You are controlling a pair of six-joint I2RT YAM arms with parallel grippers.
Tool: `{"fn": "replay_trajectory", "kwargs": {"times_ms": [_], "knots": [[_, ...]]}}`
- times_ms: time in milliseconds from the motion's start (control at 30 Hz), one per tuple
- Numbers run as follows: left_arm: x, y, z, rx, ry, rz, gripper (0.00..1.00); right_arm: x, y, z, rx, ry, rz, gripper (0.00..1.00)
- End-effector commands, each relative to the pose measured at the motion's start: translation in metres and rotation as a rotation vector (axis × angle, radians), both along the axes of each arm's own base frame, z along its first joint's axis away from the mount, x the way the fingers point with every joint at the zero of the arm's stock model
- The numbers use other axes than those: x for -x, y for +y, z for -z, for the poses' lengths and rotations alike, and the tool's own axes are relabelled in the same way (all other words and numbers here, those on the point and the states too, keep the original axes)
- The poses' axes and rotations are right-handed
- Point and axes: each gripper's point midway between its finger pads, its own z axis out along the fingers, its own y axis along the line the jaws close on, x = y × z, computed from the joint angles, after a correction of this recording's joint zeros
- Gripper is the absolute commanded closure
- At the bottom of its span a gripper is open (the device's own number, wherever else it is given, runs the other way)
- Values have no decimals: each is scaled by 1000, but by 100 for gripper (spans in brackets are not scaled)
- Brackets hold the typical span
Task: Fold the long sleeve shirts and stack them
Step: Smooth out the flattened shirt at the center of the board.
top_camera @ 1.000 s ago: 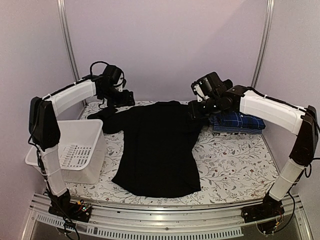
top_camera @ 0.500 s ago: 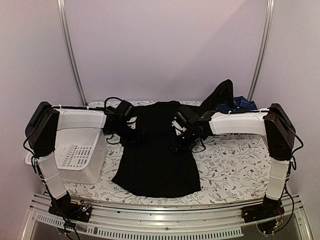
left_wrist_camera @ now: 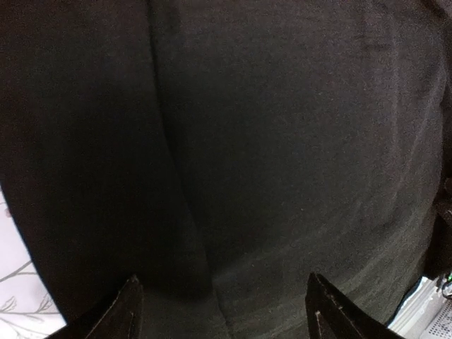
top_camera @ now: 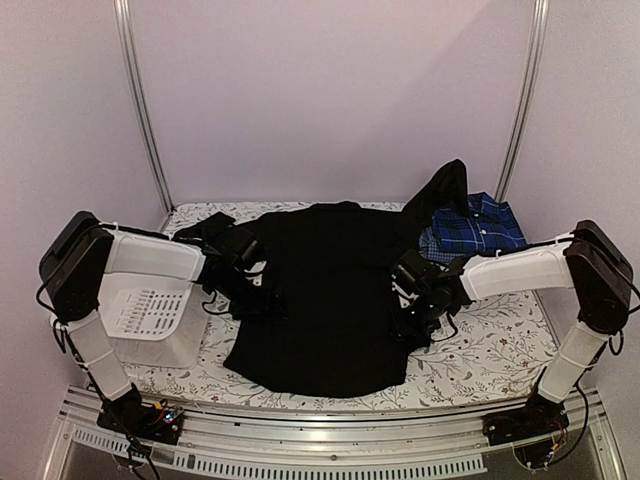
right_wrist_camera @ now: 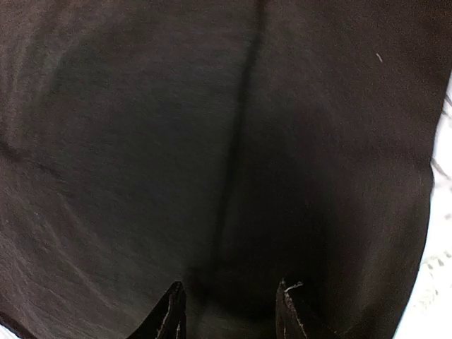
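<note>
The black long sleeve shirt (top_camera: 320, 290) lies spread flat on the table, collar toward the back. One of its sleeves (top_camera: 447, 190) rises at the back right, and the other sleeve (top_camera: 200, 228) lies bunched at the back left. The blue plaid shirt (top_camera: 472, 228) lies folded at the back right. My left gripper (top_camera: 265, 300) (left_wrist_camera: 221, 282) is open wide, low over the shirt's left side. My right gripper (top_camera: 405, 320) (right_wrist_camera: 229, 286) hangs over the shirt's right side, jaws apart, with only black cloth (right_wrist_camera: 212, 141) below them.
A white slotted basket (top_camera: 150, 315) stands at the left edge, partly under my left arm. The table (top_camera: 490, 340) has a floral cover. Metal posts (top_camera: 140, 100) and the back wall close off the rear.
Both arms came from the back of the table toward the front, down the shirt's two sides. The right sleeve now stands up at the back right. The right jaws narrowed a little.
</note>
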Motion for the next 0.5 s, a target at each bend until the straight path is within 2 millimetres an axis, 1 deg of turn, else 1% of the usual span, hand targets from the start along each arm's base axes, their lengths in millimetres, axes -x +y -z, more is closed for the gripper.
{"fn": "replay_trajectory", "kwargs": {"times_ms": [0,267,400,467], "knots": [[6,5,-1,-18,-22,2,21,9,-27,-2,31,9,78,57],[14,18,3,-70,-17,8,21,13,-59,-5,92,-2,124,56],[20,18,-1,-64,-18,20,21,15,-62,-7,99,2,124,56],[21,16,-8,-65,-34,28,21,12,-59,-15,88,-11,130,56]]}}
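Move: The black shirt lies flat just under both half-open grippers. Its right edge is about 6 cm to the right of the right gripper, level with it; the lower right hem corner is some 12 cm back and 1 cm right. The plaid shirt stack sits roughly 27 cm ahead and 17 cm right of that gripper. From the left gripper, the shirt's left edge is about 7 cm left, level with it, and the lower left hem corner 15 cm back and 11 cm left. Sweep the right gripper about 5 cm to the right and slightly back, low along the cloth towards the shirt's right edge, keeping its half-open fingertips on the fabric and easing its turn a little clockwise. Meanwhile creep the left gripper some 1.5 cm left and slightly back towards the left edge, fingers staying wide. ##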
